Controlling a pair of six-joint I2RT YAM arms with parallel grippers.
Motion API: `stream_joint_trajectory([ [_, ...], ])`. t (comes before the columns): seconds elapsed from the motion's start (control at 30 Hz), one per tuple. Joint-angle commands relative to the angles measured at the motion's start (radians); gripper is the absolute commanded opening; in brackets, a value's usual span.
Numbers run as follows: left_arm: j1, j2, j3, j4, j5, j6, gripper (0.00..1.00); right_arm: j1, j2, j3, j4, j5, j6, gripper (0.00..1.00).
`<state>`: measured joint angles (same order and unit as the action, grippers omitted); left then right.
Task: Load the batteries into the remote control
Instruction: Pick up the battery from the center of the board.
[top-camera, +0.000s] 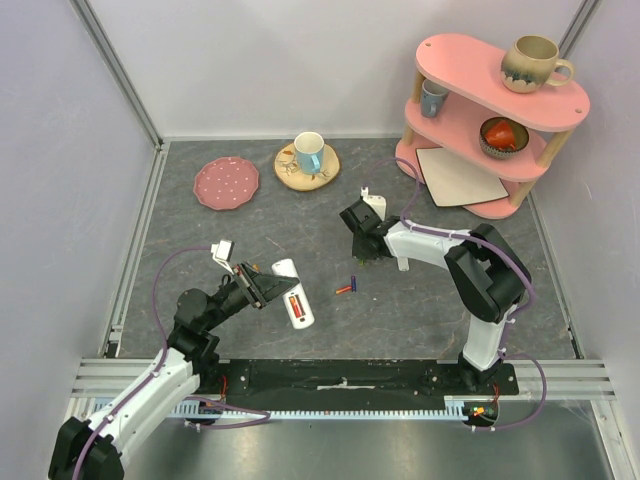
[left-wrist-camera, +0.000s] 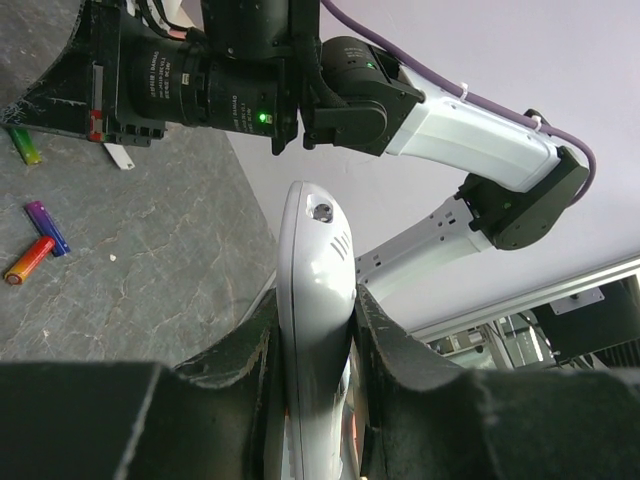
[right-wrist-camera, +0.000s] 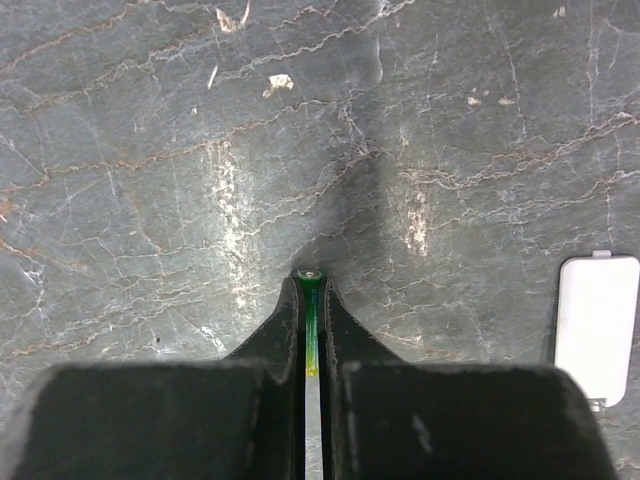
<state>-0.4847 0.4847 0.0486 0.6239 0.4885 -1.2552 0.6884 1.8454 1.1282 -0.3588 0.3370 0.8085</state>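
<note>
The white remote control (top-camera: 300, 318) is clamped on its edge between my left gripper's (top-camera: 270, 288) jaws, with a red battery (top-camera: 296, 304) lying in its open recess. The left wrist view shows the remote (left-wrist-camera: 312, 250) sticking up between the black fingers (left-wrist-camera: 230, 360). My right gripper (top-camera: 366, 252) points down at the table, shut on a green battery (right-wrist-camera: 311, 320) that lies flat between the fingertips. A red-orange battery (left-wrist-camera: 28, 260) and a blue-purple battery (left-wrist-camera: 47, 228) lie loose side by side on the table (top-camera: 345, 288) between the two grippers.
A white battery cover (right-wrist-camera: 597, 325) lies flat to the right of my right gripper. At the back are a pink plate (top-camera: 226, 183), a mug on a wooden coaster (top-camera: 308, 155), and a pink three-tier shelf (top-camera: 495, 100) with mugs and a bowl.
</note>
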Motion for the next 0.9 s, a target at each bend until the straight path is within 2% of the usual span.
stream_joint_trajectory([
  [0.0, -0.002, 0.009, -0.11, 0.048, -0.024, 0.03, 0.02, 0.007, -0.014, 0.022, -0.009, 0.033, -0.096, 0.0],
  [0.2, -0.003, 0.055, -0.089, 0.059, -0.033, 0.039, 0.02, 0.029, -0.172, 0.005, -0.014, 0.062, -0.232, 0.0],
  [0.4, -0.003, 0.204, -0.052, 0.187, -0.025, 0.019, 0.02, 0.132, -0.528, -0.1, 0.078, 0.085, -0.364, 0.0],
  [0.5, -0.006, 0.284, -0.027, 0.296, -0.028, 0.001, 0.02, 0.154, -0.645, -0.151, 0.113, 0.028, -0.381, 0.0],
  [0.57, -0.005, 0.319, -0.021, 0.338, -0.037, -0.001, 0.02, 0.168, -0.667, -0.154, 0.115, -0.013, -0.406, 0.0],
  [0.6, -0.005, 0.348, -0.009, 0.345, -0.039, 0.005, 0.02, 0.168, -0.682, -0.159, 0.139, -0.115, -0.413, 0.0],
  [0.8, -0.006, 0.475, 0.036, 0.433, -0.053, 0.02, 0.02, 0.175, -0.716, -0.154, 0.132, -0.332, -0.436, 0.0],
  [0.87, -0.006, 0.512, 0.04, 0.467, -0.059, 0.002, 0.02, 0.184, -0.735, -0.169, 0.19, -0.395, -0.43, 0.0],
])
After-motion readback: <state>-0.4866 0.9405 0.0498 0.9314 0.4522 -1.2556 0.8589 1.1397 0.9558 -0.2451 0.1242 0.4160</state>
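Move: The green battery lies on the board between the right fingertips. The remote, held by the left hand, is about 19 cm back, 15 cm left and 18 cm above them. The purple battery lies some 7 cm back and 2 cm left, the orange one 9 cm back and 4 cm left, and the white cover level and 11 cm right. From the left hand, the green battery is about 16 cm forward, 15 cm right and 20 cm below. The green battery, already pinched, is lifted off the board by the right hand, swiftly up some 20 cm, then back about 9 and left 4 towards the remote, fingers tilting up and swinging counter-clockwise some 30 degrees. The left hand, still gripping the remote, lowers it about 4 cm and brings it 3 or 4 forward to meet it. ##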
